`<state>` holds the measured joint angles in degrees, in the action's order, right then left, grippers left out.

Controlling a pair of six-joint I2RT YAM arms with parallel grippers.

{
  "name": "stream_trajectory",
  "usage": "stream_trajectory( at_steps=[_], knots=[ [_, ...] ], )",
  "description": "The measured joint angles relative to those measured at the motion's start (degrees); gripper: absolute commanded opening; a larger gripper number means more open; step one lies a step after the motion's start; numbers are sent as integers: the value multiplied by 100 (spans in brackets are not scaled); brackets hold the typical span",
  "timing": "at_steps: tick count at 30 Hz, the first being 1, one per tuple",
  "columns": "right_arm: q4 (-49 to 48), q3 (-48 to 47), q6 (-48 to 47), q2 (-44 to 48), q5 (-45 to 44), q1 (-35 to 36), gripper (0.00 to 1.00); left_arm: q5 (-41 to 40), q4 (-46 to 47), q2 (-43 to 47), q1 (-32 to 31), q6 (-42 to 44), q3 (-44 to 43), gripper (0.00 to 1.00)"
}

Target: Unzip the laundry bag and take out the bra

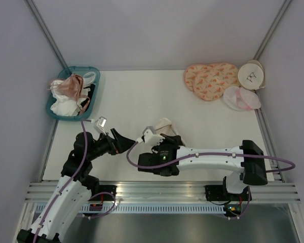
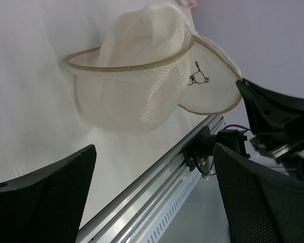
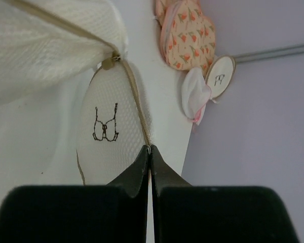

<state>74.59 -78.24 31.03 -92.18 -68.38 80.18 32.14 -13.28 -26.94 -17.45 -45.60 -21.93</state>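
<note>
The laundry bag (image 1: 164,125) is a cream mesh disc held up over mid-table, its zipper rim parted and one half bulging up. My right gripper (image 1: 151,137) is shut on that zipper rim; in the right wrist view the tips (image 3: 150,152) pinch the tan zipper tape beside the small bra drawing (image 3: 105,125). My left gripper (image 1: 122,142) is open and empty just left of the bag, which fills the upper left wrist view (image 2: 137,86) beyond the gripper (image 2: 154,177). A pinkish-beige bra (image 1: 69,85) with thin straps lies in the teal basket (image 1: 93,96). What is inside the bag is hidden.
White cloths (image 1: 61,106) lie in the basket at the back left. At the back right are a peach patterned pad (image 1: 210,79), a white-and-pink mesh pouch (image 1: 240,97) and a second round cream bag (image 1: 251,75). An aluminium rail (image 1: 162,190) runs along the near edge.
</note>
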Motion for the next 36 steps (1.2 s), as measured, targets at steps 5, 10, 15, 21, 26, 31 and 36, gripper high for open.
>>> stream_trajectory(
  at_steps=[5, 10, 15, 21, 26, 31, 36],
  knots=[
    [-85, -7, -428, -566, 271, 472, 0, 2, 7, 37, 0, -2, 24, 100],
    [-142, -7, -673, -584, 645, 796, 0, -2, 0, 48, 0, 0, 28, 100],
    [-168, -7, -750, -282, 1471, 1193, 0, -7, 4, -15, 0, 0, 28, 100],
    [-203, 68, -678, -116, 2793, 1720, 0, -11, -13, -205, 0, 2, -7, 100],
    [-586, 487, -667, -188, 3803, 2140, 0, -11, -4, -234, -4, 2, -101, 100],
    [-1342, 1054, -671, -332, 4557, 2490, 0, -9, 0, -269, -4, 2, -116, 100],
    [-1910, 1250, -732, -680, 4776, 2524, 17, -7, 0, -317, -28, 2, -116, 100]
  ],
)
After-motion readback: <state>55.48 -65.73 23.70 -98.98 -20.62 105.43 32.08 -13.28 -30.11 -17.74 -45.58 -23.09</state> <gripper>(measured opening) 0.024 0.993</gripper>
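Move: The right hand already pinches the rim of the laundry bag's printed flap, and the near table edge, where it is headed, lies about 17 cm back, 5 cm left and 20 cm below it. The flap's middle hangs about 5 cm ahead, 4 cm left and 6 cm lower, with the bag body roughly 9 cm ahead, 8 cm left and 14 cm below the hand. From the idle left hand that edge spot is about 15 cm back, 17 cm right and 17 cm down. Keeping its shut fingers on the flap's rim, the right hand first dips a few centimetres leftward, down and back, then sweeps back towards the base and down to the near table edge, some 22 cm back and 17 cm lower in all, dragging the laundry bag after it. On the way the wrist tips the fingers steeply downward by nearly 50 degrees and swings about 30 degrees counter-clockwise, laying the flap out low across the edge. ##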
